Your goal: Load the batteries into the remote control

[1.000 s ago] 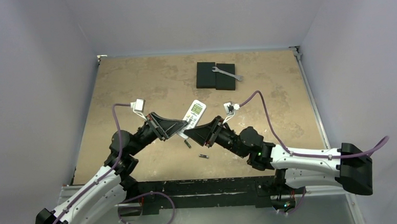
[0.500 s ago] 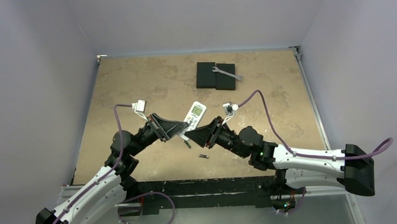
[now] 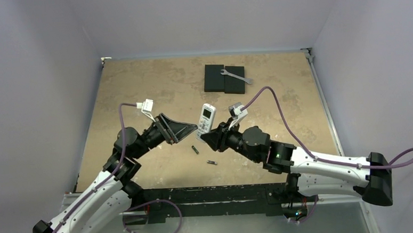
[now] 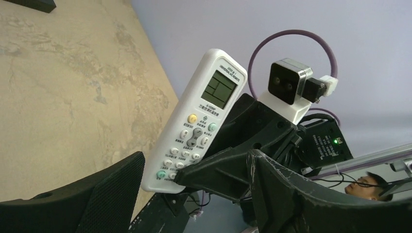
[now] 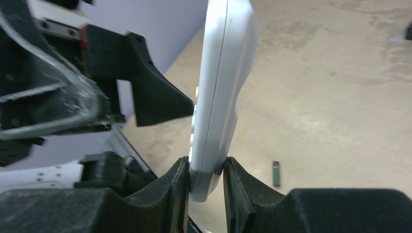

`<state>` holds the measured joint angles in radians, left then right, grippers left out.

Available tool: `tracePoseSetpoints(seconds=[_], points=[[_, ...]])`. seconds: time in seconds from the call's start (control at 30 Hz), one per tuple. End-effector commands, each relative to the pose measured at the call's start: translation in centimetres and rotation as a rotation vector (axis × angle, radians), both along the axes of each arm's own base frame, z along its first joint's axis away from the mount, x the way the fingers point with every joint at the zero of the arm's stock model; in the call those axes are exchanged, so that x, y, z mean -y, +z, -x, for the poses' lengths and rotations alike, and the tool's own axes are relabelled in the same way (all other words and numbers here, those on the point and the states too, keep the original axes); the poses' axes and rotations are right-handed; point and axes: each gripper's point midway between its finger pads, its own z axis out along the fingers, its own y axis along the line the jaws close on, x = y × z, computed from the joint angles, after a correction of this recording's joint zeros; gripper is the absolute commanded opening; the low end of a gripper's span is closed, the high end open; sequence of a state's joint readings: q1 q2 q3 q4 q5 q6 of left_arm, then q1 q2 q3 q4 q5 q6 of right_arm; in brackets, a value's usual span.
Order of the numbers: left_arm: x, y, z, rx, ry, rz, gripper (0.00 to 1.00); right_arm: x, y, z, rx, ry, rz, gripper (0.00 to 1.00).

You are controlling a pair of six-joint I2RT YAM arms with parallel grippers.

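Observation:
The white remote control (image 3: 206, 116) is held off the table, standing nearly upright, its button face toward my left gripper. My right gripper (image 3: 205, 136) is shut on the remote's lower end; in the right wrist view the pads (image 5: 180, 182) pinch its face and back (image 5: 221, 87). My left gripper (image 3: 193, 132) is open, and its jaws stand wide on either side of the remote's lower end (image 4: 197, 121) without touching it. Two batteries lie on the table below: one (image 3: 195, 149) near the grippers and one (image 3: 211, 162) nearer the front. One battery shows in the right wrist view (image 5: 276, 174).
Two black flat blocks (image 3: 217, 78) lie at the back of the table with a silver wrench (image 3: 237, 76) across them. A corner of a block shows in the left wrist view (image 4: 29, 4). Grey walls enclose the table on three sides.
My right gripper has lifted the remote off the table and tipped it more upright, moving it toward the back. My left gripper has risen slightly beside it.

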<state>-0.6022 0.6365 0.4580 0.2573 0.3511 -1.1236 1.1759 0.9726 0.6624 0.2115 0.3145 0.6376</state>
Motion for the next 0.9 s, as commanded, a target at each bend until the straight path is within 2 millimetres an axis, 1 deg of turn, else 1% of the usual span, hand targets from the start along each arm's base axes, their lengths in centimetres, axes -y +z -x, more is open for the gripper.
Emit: tracePoseSetpoints(seconds=[0.0, 0.13, 0.2, 0.23, 0.33, 0.37, 0.5, 0.6, 0.63, 0.77, 0.87], points=[[-0.5, 1.5, -0.4, 0.057, 0.033, -0.072, 0.77, 2.2, 1.0, -2.2, 0.125, -0.099, 0.201, 0.00], [-0.6, 1.6, -0.4, 0.053, 0.030, -0.129, 0.80, 3.5, 0.0, -3.2, 0.183, -0.140, 0.361, 0.00], [-0.6, 1.8, -0.4, 0.051, 0.029, -0.144, 0.84, 3.7, -0.3, -3.4, 0.228, -0.142, 0.443, 0.00], [-0.7, 1.5, -0.3, 0.040, 0.028, -0.160, 0.87, 3.8, -0.6, -3.5, 0.248, -0.150, 0.487, 0.00], [-0.9, 1.7, -0.3, 0.028, 0.032, -0.189, 0.92, 3.7, -1.2, -3.5, 0.323, -0.153, 0.613, 0.00], [-1.0, 2.2, -0.3, 0.033, 0.036, -0.193, 0.94, 3.7, -1.4, -3.5, 0.350, -0.159, 0.652, 0.00], [-1.5, 2.8, -0.1, 0.026, 0.047, -0.221, 0.97, 3.8, -1.6, -3.4, 0.455, -0.170, 0.771, 0.00], [-1.6, 2.9, 0.1, 0.014, 0.041, -0.252, 0.98, 3.8, -1.4, -3.3, 0.524, -0.172, 0.812, 0.00], [-1.7, 2.8, 0.2, 0.006, 0.039, -0.262, 0.98, 4.1, -1.5, -3.3, 0.543, -0.172, 0.834, 0.00], [-1.7, 1.9, 0.4, -0.039, 0.028, -0.292, 0.98, 4.0, -0.6, -3.0, 0.633, -0.172, 0.846, 0.00], [-1.6, 1.4, 0.5, -0.063, 0.016, -0.303, 0.97, 3.8, -0.6, -2.4, 0.731, -0.145, 0.901, 0.00]])
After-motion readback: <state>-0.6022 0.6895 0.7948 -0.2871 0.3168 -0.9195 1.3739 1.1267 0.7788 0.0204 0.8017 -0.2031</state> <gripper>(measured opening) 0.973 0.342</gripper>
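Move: The remote, held near its keypad end by the right hand, reaches forward, face mostly up; its middle lies about 5 cm ahead of that hand and 1 cm to its right. From the open left hand it is some 4 cm ahead and 5 cm to the right, about level. The upper battery lies on the table roughly 25 cm under the left hand, about 1 cm ahead; the lower battery is some 7 cm nearer the base than that and 7 cm to its right. Keeping its pinch on the keypad end, the right hand rolls about 60 degrees, its top swinging up and to the left so the remote's screen end stands up, while it goes some 3.5 cm right and about 2.5 cm forward, and sinks 4.5 cm before coming up a little. The left hand, already clear of the remote, spreads its fingers nearly fully, tilts its left side up about 15 degrees and eases a centimetre or two left and up. ##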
